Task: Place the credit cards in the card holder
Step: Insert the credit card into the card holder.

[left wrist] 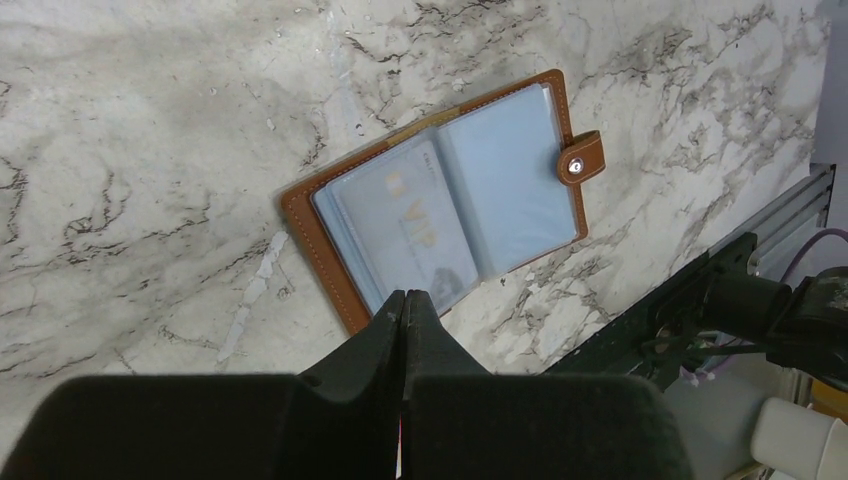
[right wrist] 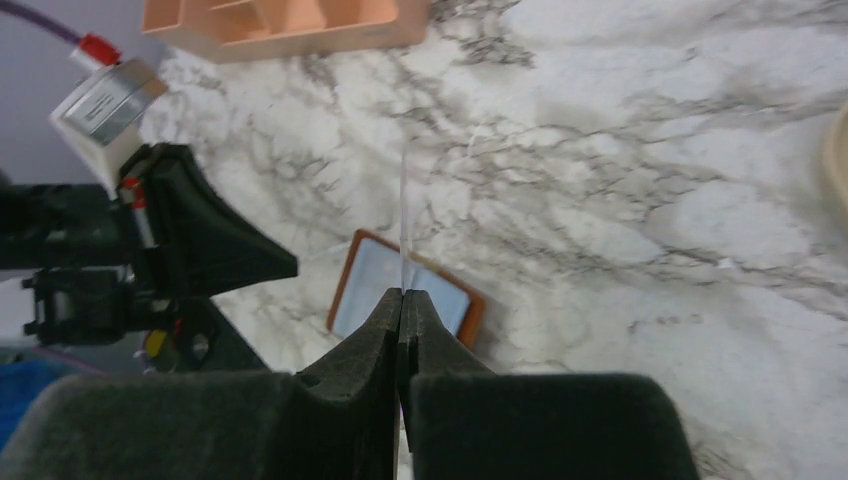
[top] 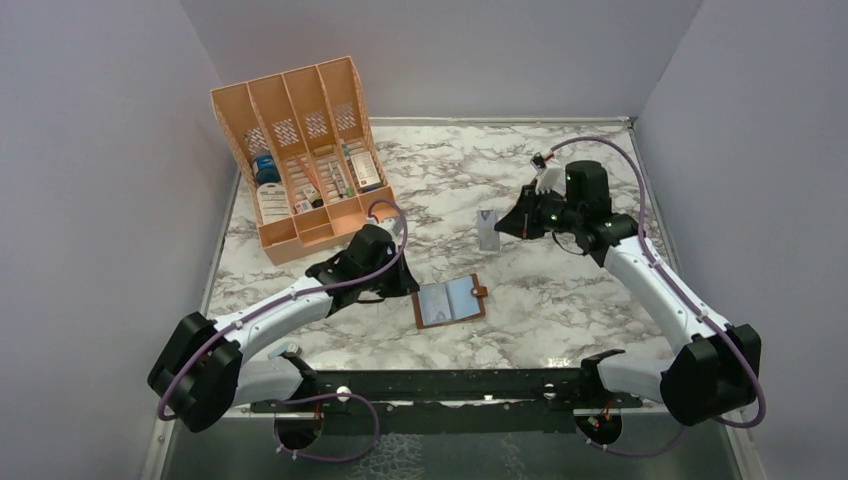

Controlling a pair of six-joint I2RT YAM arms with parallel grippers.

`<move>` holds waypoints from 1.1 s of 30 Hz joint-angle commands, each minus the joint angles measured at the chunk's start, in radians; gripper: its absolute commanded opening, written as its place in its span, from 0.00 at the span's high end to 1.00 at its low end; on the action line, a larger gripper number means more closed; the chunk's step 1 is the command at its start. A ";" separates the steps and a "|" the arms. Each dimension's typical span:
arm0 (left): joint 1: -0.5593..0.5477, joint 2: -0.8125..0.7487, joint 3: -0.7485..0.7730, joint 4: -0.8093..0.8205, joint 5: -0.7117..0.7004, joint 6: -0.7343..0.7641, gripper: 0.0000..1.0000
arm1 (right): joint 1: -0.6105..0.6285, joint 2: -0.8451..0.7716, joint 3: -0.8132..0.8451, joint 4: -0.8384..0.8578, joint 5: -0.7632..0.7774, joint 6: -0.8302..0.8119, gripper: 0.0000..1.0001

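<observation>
The brown card holder lies open on the marble table, its clear bluish sleeves facing up. One card with gold lettering sits inside a left-hand sleeve. My left gripper is shut, with its tips at the holder's left edge and nothing visible between them. My right gripper is shut on a pale credit card, seen edge-on. In the top view that card hangs upright off the table, behind and to the right of the holder. The right gripper grips its right edge.
The big orange slotted organiser with small boxes and bottles stands at the back left, close behind my left arm. A tan rounded edge shows at the right border of the right wrist view. The black base rail runs along the near edge.
</observation>
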 commanded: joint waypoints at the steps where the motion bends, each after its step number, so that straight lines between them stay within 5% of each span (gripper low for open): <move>1: 0.003 0.028 -0.027 0.077 0.045 -0.022 1.00 | 0.025 -0.062 -0.084 0.099 -0.220 0.143 0.99; 9: 0.003 0.081 -0.084 0.186 0.063 -0.048 1.00 | 0.049 -0.111 -0.229 0.194 -0.248 0.250 0.99; 33: 0.003 0.221 -0.115 0.228 0.057 -0.042 1.00 | 0.193 0.102 -0.421 0.513 -0.129 0.356 0.99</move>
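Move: The open card holder lies about 10 cm back and 10 cm left of the right hand, which already holds a card, and some 17 cm below it. From the same hand, the snap tab is about 8 cm back and 3 cm left, the VIP card already in the left page 10 cm back and 13 cm left, and the card box 11 cm ahead and 10 cm right. From the left hand, the holder's middle is 8 cm right, 1 cm back and 7 cm below, and that VIP card 4 cm right and 1 cm back. The card, still pinched in the right fingers, is brought back and to the left over the holder, then mostly down, about 10 cm lower in all, while the wrist swings the fingers round to point more to the left. The left hand, fingers still shut, sinks some 6 cm to the holder's left edge, its tip tilting steeper; whether it presses there can't be told. ##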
